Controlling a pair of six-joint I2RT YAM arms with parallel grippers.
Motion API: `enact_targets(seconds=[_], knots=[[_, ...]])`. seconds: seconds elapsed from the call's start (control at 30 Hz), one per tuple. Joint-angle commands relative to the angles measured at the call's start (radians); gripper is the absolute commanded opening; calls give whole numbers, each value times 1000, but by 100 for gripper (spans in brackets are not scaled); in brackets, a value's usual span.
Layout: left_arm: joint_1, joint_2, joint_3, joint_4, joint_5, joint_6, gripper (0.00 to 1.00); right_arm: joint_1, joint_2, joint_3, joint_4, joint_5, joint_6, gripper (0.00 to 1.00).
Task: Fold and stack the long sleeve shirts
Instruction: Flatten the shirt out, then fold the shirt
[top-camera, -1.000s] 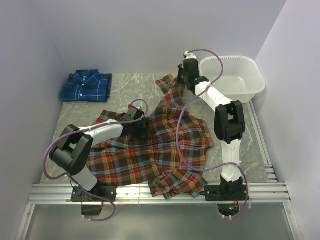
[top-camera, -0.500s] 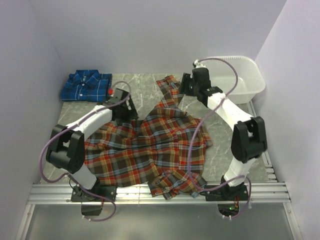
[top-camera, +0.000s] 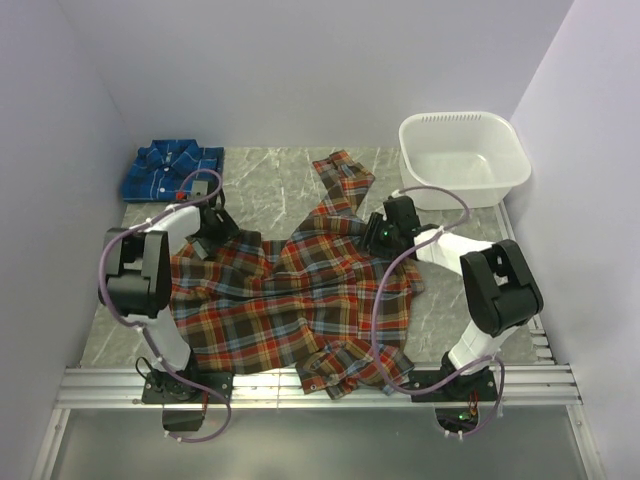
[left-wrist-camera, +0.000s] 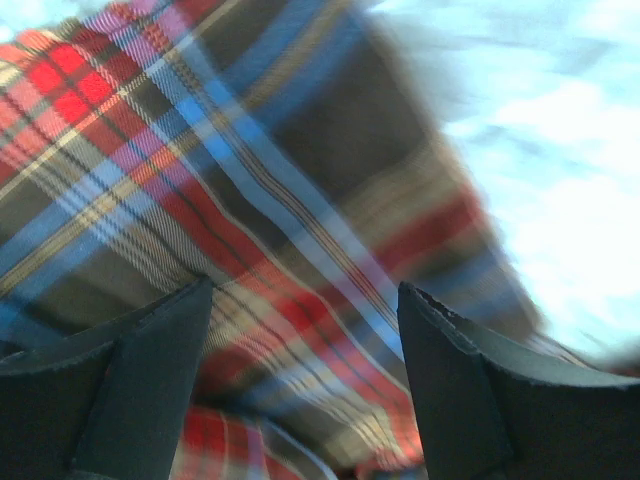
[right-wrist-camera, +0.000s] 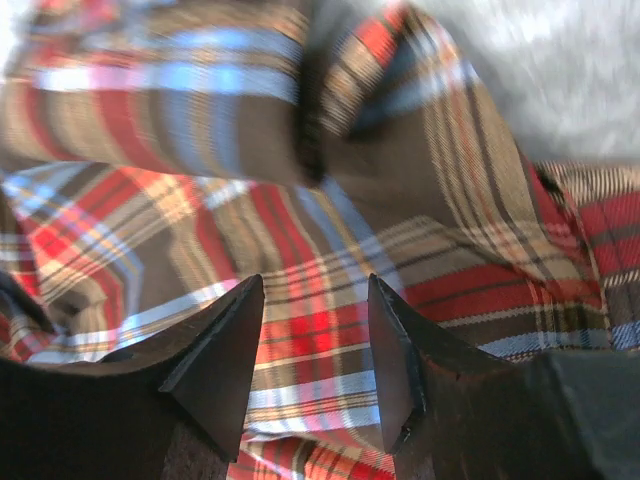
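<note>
The red-orange plaid shirt (top-camera: 300, 300) lies spread and rumpled across the middle of the table, one sleeve (top-camera: 344, 178) reaching toward the back. The blue plaid shirt (top-camera: 172, 172) sits folded at the back left. My left gripper (top-camera: 207, 243) hovers over the red shirt's upper left edge; in the left wrist view the left gripper (left-wrist-camera: 305, 290) is open, with blurred plaid cloth (left-wrist-camera: 250, 200) below. My right gripper (top-camera: 379, 233) is low over the shirt's upper right part. In the right wrist view the right gripper (right-wrist-camera: 313, 285) is open above plaid cloth (right-wrist-camera: 320, 330), gripping nothing.
A white plastic tub (top-camera: 463, 158) stands at the back right. Grey marbled tabletop (top-camera: 270, 185) shows between the blue shirt and the red sleeve. An aluminium rail (top-camera: 300, 385) runs along the near edge by the arm bases.
My right gripper opened, left the far sleeve and dropped back to the shirt's right side. My left gripper swung from the shirt's middle to its upper left edge.
</note>
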Motion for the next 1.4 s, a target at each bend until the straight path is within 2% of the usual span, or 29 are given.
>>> enact_targets(seconds=[0.0, 0.23, 0.33, 0.47, 0.63, 0.83, 1.0, 1.13, 1.37], knots=[[30, 78, 31, 19, 31, -36, 81, -15, 15, -49, 84, 0, 98, 54], [180, 137, 3, 23, 41, -68, 81, -83, -33, -164, -15, 74, 159, 59], [220, 144, 5, 3, 39, -89, 82, -135, -70, -223, -24, 30, 192, 61], [242, 119, -22, -24, 9, -108, 82, -139, -122, -235, -96, 45, 247, 62], [253, 46, -35, -61, -21, -103, 84, -141, -184, -247, -181, 89, 239, 63], [253, -81, 42, -148, -50, -100, 88, -123, -273, -162, -245, 137, 112, 65], [251, -134, 121, -207, -116, -134, 88, -77, -326, -25, -233, 210, -129, 71], [251, -47, 213, -256, -114, -172, 87, -67, -301, 52, -206, 260, -236, 79], [251, 136, 376, -337, -139, -215, 84, -37, -251, 69, -140, 300, -298, 80]])
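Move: The shirt's bunched far-left part lies right under the left gripper, its middle some 3 cm back, 1 cm right and 3 cm below; the folded blue shirt is about 17 cm ahead and 12 cm left of that gripper. The right gripper hovers over the shirt's right shoulder, about 1 cm back, 1 cm right and 3 cm down. From it, the far sleeve lies 16 cm ahead and 8 cm left, the white basket about 20 cm ahead and 23 cm right. Set both open grippers' tips down onto the cloth and sweep them apart: the left about 8 cm outward to the left, first slightly forward then back, turning counter-clockwise; the right about 7 cm right and 6 cm back, turning clockwise as its fingers spread wider. Then lift both clear and carry them forward, the left still drifting left towards the blue shirt and sinking again at the end. ##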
